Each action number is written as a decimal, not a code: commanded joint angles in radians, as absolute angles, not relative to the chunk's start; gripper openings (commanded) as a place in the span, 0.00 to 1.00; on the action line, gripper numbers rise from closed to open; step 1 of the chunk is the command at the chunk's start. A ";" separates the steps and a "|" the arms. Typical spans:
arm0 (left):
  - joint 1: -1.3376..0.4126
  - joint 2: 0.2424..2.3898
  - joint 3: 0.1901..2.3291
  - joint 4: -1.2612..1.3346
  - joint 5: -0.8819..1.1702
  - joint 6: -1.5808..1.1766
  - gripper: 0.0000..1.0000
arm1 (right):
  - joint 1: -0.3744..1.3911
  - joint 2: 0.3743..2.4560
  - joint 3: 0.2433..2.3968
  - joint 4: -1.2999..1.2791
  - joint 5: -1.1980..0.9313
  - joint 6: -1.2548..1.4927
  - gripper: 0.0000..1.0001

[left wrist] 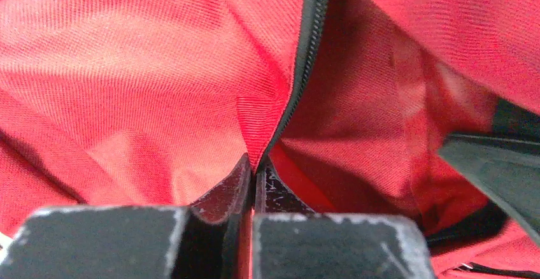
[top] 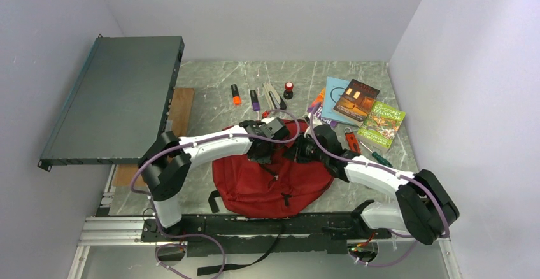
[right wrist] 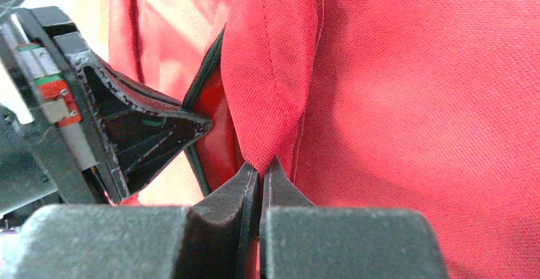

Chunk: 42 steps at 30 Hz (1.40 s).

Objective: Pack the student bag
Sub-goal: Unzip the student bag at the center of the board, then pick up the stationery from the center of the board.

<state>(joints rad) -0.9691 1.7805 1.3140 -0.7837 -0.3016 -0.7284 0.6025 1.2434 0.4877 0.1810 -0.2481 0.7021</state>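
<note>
The red student bag (top: 270,180) lies on the table between the two arms. My left gripper (top: 260,146) is shut on a fold of the bag's red fabric beside the black zipper (left wrist: 305,56), which fills the left wrist view (left wrist: 256,164). My right gripper (top: 298,151) is shut on another red fold of the bag at the opening's other side (right wrist: 261,167). The left gripper's fingers (right wrist: 146,129) show at the left of the right wrist view. The bag's opening gapes between them.
Books (top: 356,100) and a green book (top: 382,123) lie at the back right. Markers (top: 235,94), a purple marker (top: 254,99) and a red-capped item (top: 288,90) lie behind the bag, and a screwdriver lies to the right of it. A dark flat case (top: 114,97) sits at the left.
</note>
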 commanded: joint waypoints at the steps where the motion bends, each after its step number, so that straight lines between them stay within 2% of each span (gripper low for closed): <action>1: -0.941 1.676 1.272 -0.746 -0.276 -0.589 0.00 | 0.600 1.196 0.495 0.180 -0.170 0.698 0.00; 5: -0.940 1.564 1.166 -0.564 -0.051 -0.513 0.00 | 0.600 1.239 0.543 0.133 -0.149 0.658 0.00; 10: -0.907 1.502 1.115 -0.484 0.064 -0.524 0.00 | 0.600 1.267 0.581 0.092 -0.160 0.635 0.00; 11: -0.894 1.503 1.100 -0.467 0.095 -0.532 0.00 | 0.600 1.265 0.588 0.076 -0.165 0.637 0.03; 14: -0.853 1.518 1.065 -0.435 0.180 -0.557 0.00 | 0.600 1.250 0.635 0.018 -0.236 0.637 0.23; 17: -0.815 1.513 1.025 -0.410 0.221 -0.566 0.00 | 0.601 1.236 0.766 -0.163 -0.248 0.626 0.31; 21: -0.778 1.474 0.974 -0.377 0.228 -0.571 0.00 | 0.589 1.201 0.916 -0.270 -0.241 0.584 0.55; 25: -0.776 1.474 0.961 -0.326 0.263 -0.583 0.00 | 0.520 1.329 1.103 -0.309 -0.200 0.492 0.76; 31: -0.776 1.496 0.963 -0.330 0.253 -0.614 0.00 | 0.463 1.703 1.369 -0.271 -0.163 0.350 0.86; 37: -0.775 1.478 0.962 -0.341 0.220 -0.616 0.00 | 0.448 1.944 1.555 -0.241 -0.074 0.217 0.99; 42: -0.775 1.503 0.971 -0.336 0.235 -0.619 0.00 | 0.447 2.059 1.615 -0.225 -0.029 0.157 1.00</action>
<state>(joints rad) -0.7753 1.5143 0.9577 -0.3531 0.2203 -0.6071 0.4492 2.0480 1.5284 -0.2584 -0.0895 0.2459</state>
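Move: The left hand's nearly shut fingers are already at the black zipped rim of the student bag, with the fold gripped by the right hand about 8 cm to its right and level with it. From the right hand the stapler lies some 28 cm ahead, 3 cm left and 8 cm lower. The purple highlighter is about 8 cm left of the stapler and level with it; the red stamp stands 6 cm right of it and 4 cm farther out. Forward some 23 cm goes the right hand, after letting go of the red fold: it arches up about 15 cm over the bag's far part and sinks again, opening wide towards the stapler, fingers swinging steeper downward. The left fingers finish closing on the zipped rim and keep the pinch, lifting and easing back slightly while rolling about 30 degrees until they point down and right. ##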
